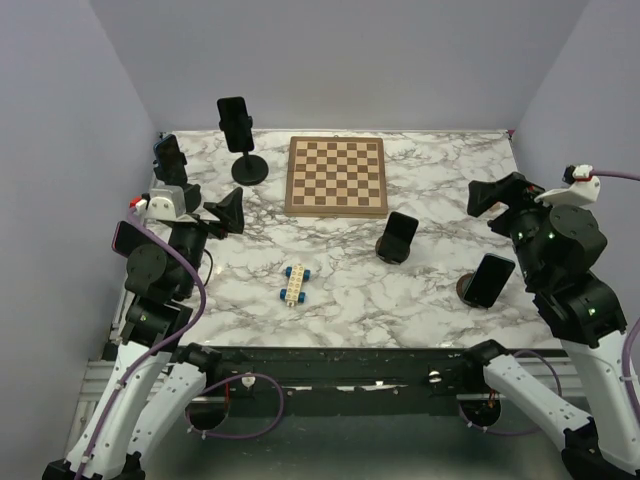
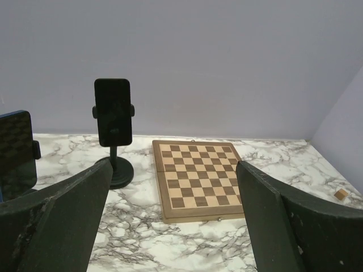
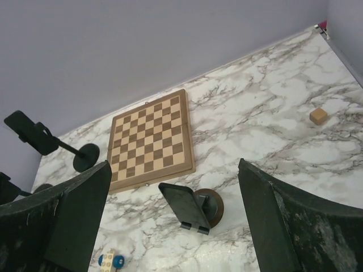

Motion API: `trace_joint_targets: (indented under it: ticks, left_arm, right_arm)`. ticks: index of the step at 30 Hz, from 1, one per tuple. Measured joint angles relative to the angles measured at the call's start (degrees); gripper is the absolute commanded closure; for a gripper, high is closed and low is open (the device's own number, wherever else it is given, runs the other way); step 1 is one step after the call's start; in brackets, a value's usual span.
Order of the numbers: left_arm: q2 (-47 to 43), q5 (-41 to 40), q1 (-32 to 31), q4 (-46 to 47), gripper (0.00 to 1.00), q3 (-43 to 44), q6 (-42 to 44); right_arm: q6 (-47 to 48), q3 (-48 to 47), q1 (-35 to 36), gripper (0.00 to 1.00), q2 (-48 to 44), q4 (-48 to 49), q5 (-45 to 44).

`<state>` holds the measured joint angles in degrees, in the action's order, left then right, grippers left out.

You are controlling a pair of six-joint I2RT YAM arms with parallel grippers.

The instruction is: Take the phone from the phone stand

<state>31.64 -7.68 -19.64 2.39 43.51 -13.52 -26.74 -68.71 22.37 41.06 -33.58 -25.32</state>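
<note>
Several dark phones stand on stands. One phone (image 1: 236, 122) (image 2: 113, 112) is clamped upright on a tall black stand (image 1: 250, 170) at the back left. A second phone (image 1: 400, 232) (image 3: 184, 207) leans on a low round-based stand (image 3: 214, 205) in the middle. A third phone (image 1: 488, 280) leans on a stand at the right front, below my right gripper (image 1: 492, 195) (image 3: 173, 187). That gripper is open and holds nothing. My left gripper (image 1: 226, 212) (image 2: 173, 187) is also open and holds nothing, well short of the tall stand.
A wooden chessboard (image 1: 336, 176) (image 2: 198, 178) lies at the back centre. A small toy block with blue wheels (image 1: 295, 284) (image 3: 110, 260) sits near the front. Another phone on a stand (image 1: 168, 155) (image 2: 16, 150) is at the far left. A small wooden cube (image 3: 319, 115) lies at the right.
</note>
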Motion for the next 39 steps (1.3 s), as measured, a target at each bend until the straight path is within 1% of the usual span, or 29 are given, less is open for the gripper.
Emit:
trace_joint_targets:
  ticks: [9,15,22,26,31,34,39]
  left_arm:
    - [0.4,0.1,0.0,-0.5,0.02,0.2,-0.4]
    - [0.9,0.9,0.0,-0.9,0.01,0.2,-1.1]
    - [2.1,1.6,0.0,-1.7,0.02,1.1,-1.9]
    - [2.1,2.0,0.0,-1.8,0.01,1.2,-2.1]
    - [2.4,2.2,0.0,-1.8,0.01,1.2,-2.3]
    - [2.9,2.2,0.0,-1.9,0.02,1.2,-2.4]
    - [3.6,2.4,0.0,-1.9,0.01,1.2,-2.8]
  right_arm:
    - [-1.3,-0.2,0.0,0.00,0.7,-3.1,0.2]
    - [-5.1,-0.7,0.0,0.00,1.6,-5.2,-0.9]
    - [-9.1,-2.6,0.0,0.00,10.4,-9.9,-1.2]
    - [-10.3,-2.5,0.0,0.00,16.7,-11.3,1.1]
    - [-12.5,-0.5,0.3,0.00,20.9,-11.4,5.6]
    - [-14.5,0.4,3.2,0.00,23.3,-11.4,5.6]
    - [-19.2,0.5,12.9,0.00,29.6,-11.8,1.7]
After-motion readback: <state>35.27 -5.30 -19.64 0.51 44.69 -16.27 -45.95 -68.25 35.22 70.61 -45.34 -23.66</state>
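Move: The phone on the middle stand lies roughly 12 cm ahead of the right hand, 10 cm to its left and about 27 cm below. The other phone on its stand, on the right, stands some 20 cm right of it and 12 cm nearer the robot. The chessboard's middle is about 23 cm beyond it and 15 cm left of it. From the left hand, the middle phone lies about 11 cm ahead, 38 cm right and 26 cm down. Downwards mostly, the right hand sinks some 18 cm towards the middle stand's phone, slowly at first, reaching about 5 cm forward, then swinging some 11 cm left as it keeps dropping. Its wrist tips the fingers down by nearly 40 degrees; they stay wide open, ending close above and just short of the phone without touching it. ##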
